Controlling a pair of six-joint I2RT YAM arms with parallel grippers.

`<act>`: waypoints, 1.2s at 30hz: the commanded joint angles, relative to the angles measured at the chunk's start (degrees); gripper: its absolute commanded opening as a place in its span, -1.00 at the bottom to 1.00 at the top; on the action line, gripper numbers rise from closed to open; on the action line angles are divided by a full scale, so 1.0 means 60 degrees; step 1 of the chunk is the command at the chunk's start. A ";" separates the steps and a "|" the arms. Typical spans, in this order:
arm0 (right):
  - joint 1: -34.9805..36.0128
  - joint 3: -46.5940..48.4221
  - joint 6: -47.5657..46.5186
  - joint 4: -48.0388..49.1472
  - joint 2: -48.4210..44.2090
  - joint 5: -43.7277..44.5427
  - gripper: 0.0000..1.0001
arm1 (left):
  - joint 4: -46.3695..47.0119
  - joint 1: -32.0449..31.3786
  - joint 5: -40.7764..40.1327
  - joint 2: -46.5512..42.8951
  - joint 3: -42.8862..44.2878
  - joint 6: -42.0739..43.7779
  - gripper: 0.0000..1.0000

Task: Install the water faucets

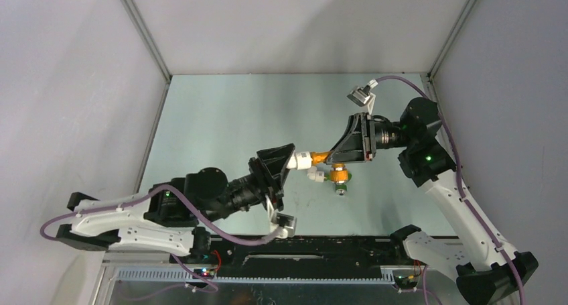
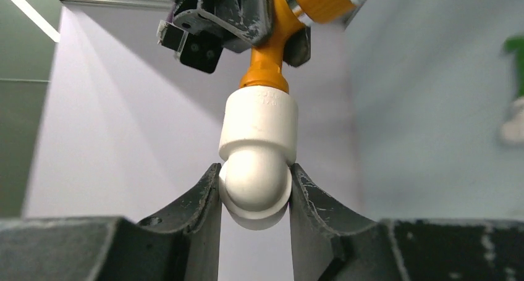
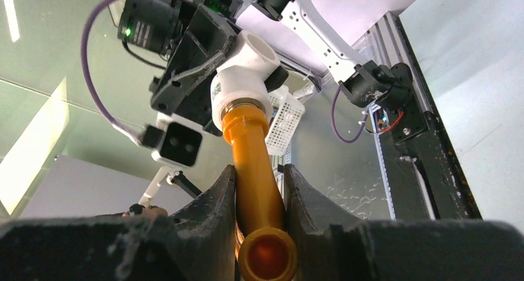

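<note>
My left gripper (image 1: 289, 159) is shut on a white elbow fitting (image 1: 303, 160), seen close in the left wrist view (image 2: 256, 170). The orange faucet (image 1: 320, 157) sticks out of that fitting's end (image 2: 270, 65). My right gripper (image 1: 348, 149) is shut on the orange faucet's curved spout (image 3: 256, 182), and the fitting (image 3: 244, 77) shows at its far end. Both are held above the table. The green faucet (image 1: 339, 176) lies on the table below them, joined to a second white elbow fitting (image 1: 316, 176).
The pale green table (image 1: 221, 124) is walled by grey panels at the left, back and right. A black rail (image 1: 315, 248) runs along the near edge between the arm bases. A white mesh basket (image 3: 285, 120) shows in the right wrist view.
</note>
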 commanded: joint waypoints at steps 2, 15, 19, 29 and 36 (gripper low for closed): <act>-0.0128 0.0158 0.0321 -0.0414 0.0184 0.0517 -1.00 | 0.0498 -0.0607 -0.2322 0.0457 0.0276 0.3620 -1.00; -0.0921 0.0154 -0.0608 -0.1230 -0.0425 0.0710 -1.00 | 0.0746 -0.0754 -0.2146 -0.0607 -0.0209 -0.1496 0.99; -0.1188 0.0158 -0.1388 -0.2011 -0.0533 0.0705 -1.00 | 0.0890 -0.0674 -0.2251 -0.1021 -0.0251 -0.6264 0.99; -0.1381 0.0158 -0.2597 -0.3044 -0.0699 0.0825 -1.00 | 0.0294 0.2278 -0.1098 -0.1190 -0.0332 -1.8302 0.99; -0.1379 0.0166 -0.2521 -0.2903 -0.0653 0.0784 -1.00 | 0.1767 0.5493 0.3008 -0.1390 -0.1763 -2.3950 0.97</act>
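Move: The white elbow, already on the orange faucet's end, sits in the left fingers, its middle about 2 cm to the right of that hand and 1 cm ahead; from the right hand it lies roughly 8 cm left and level in height. The orange faucet's middle is some 11 cm right of the left hand and 1 cm back, in the right fingers. The finished green faucet lies on the table about 7 cm ahead of the left hand, 15 cm right and 30 cm below. The white elbow gets a last small twist of some 15–20 degrees from the left hand, whose fingers then open wide and let go. That hand backs off left about 5 cm, swings forward about as far while rolling back the other way roughly 120 degrees. The right hand keeps its grip on the orange faucet, drifting down, forward and right, around 3 cm each. ##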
